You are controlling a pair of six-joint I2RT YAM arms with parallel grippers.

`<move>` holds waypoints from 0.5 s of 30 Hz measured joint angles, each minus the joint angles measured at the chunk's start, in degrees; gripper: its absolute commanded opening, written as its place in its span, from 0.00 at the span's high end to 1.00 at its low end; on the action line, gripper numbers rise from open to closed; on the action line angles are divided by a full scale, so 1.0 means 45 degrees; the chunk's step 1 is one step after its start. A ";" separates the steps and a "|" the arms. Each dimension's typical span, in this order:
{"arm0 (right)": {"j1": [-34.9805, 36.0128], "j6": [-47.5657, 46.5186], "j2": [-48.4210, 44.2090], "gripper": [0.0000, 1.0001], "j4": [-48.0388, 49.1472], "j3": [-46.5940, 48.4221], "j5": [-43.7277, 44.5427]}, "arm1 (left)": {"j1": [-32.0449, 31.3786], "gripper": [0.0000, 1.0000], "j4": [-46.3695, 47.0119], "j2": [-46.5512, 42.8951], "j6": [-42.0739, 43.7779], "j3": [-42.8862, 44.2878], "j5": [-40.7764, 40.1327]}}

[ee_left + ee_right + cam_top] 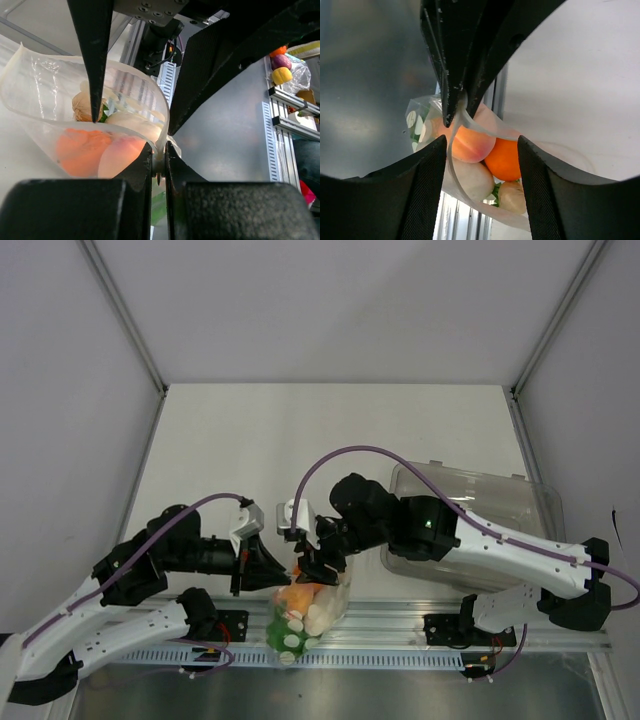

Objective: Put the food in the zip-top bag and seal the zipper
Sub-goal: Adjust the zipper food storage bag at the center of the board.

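The zip-top bag point(308, 612) hangs at the table's near edge, its mouth open. My left gripper point(159, 167) is shut on the bag's rim at one end of the mouth; in the top view this gripper point(286, 572) is just left of the bag. The zipper point(451, 160) shows as a pale strip curving round the mouth. My right gripper point(482, 150) stands open, one finger on each side of the mouth; it point(322, 565) hangs over the bag. Inside lie the food pieces: an orange point(506, 160), a reddish-orange fruit point(470, 141), a pale egg-like piece point(472, 181) and green lettuce point(284, 632).
A large rigid clear tray point(480, 498) stands at the right, partly under the right arm. An aluminium rail point(400, 622) runs along the near table edge below the bag. Off the table, shelves with other toy foods point(281, 70) show in the left wrist view.
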 measured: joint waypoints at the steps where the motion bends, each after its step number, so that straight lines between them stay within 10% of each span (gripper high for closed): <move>1: 0.0000 0.0005 0.0000 0.39 0.0039 -0.0068 -0.0209 | 0.0000 0.99 0.0000 0.0053 0.0000 0.0000 0.0068; 15: -0.0058 0.0097 0.0024 0.12 0.0039 -0.0350 -0.1064 | 0.0000 0.99 -0.0209 0.0291 0.0209 0.0024 0.0563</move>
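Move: The bag's mouth is loosely flanked by my right fingers, its middle about 2 cm ahead, 2 cm to the right and 1 cm below that hand. The pinched rim corner is roughly 4 cm left and 2 cm back of my right hand. Under my right hand, about 6-7 cm down, the peach sits 1 cm back and 1 cm left, the orange 2 cm ahead. From my left hand the mouth's middle is some 4 cm ahead and 6 cm right, 1 cm below. I ease my right hand back about 1.5 cm and down 1 cm along the bag's mouth, turning it slightly counter-clockwise, then spread its half-open fingers nearly wide beside the rim walls and stay there. My left fingers keep their pinch on the rim corner, holding the bag up almost in place. ##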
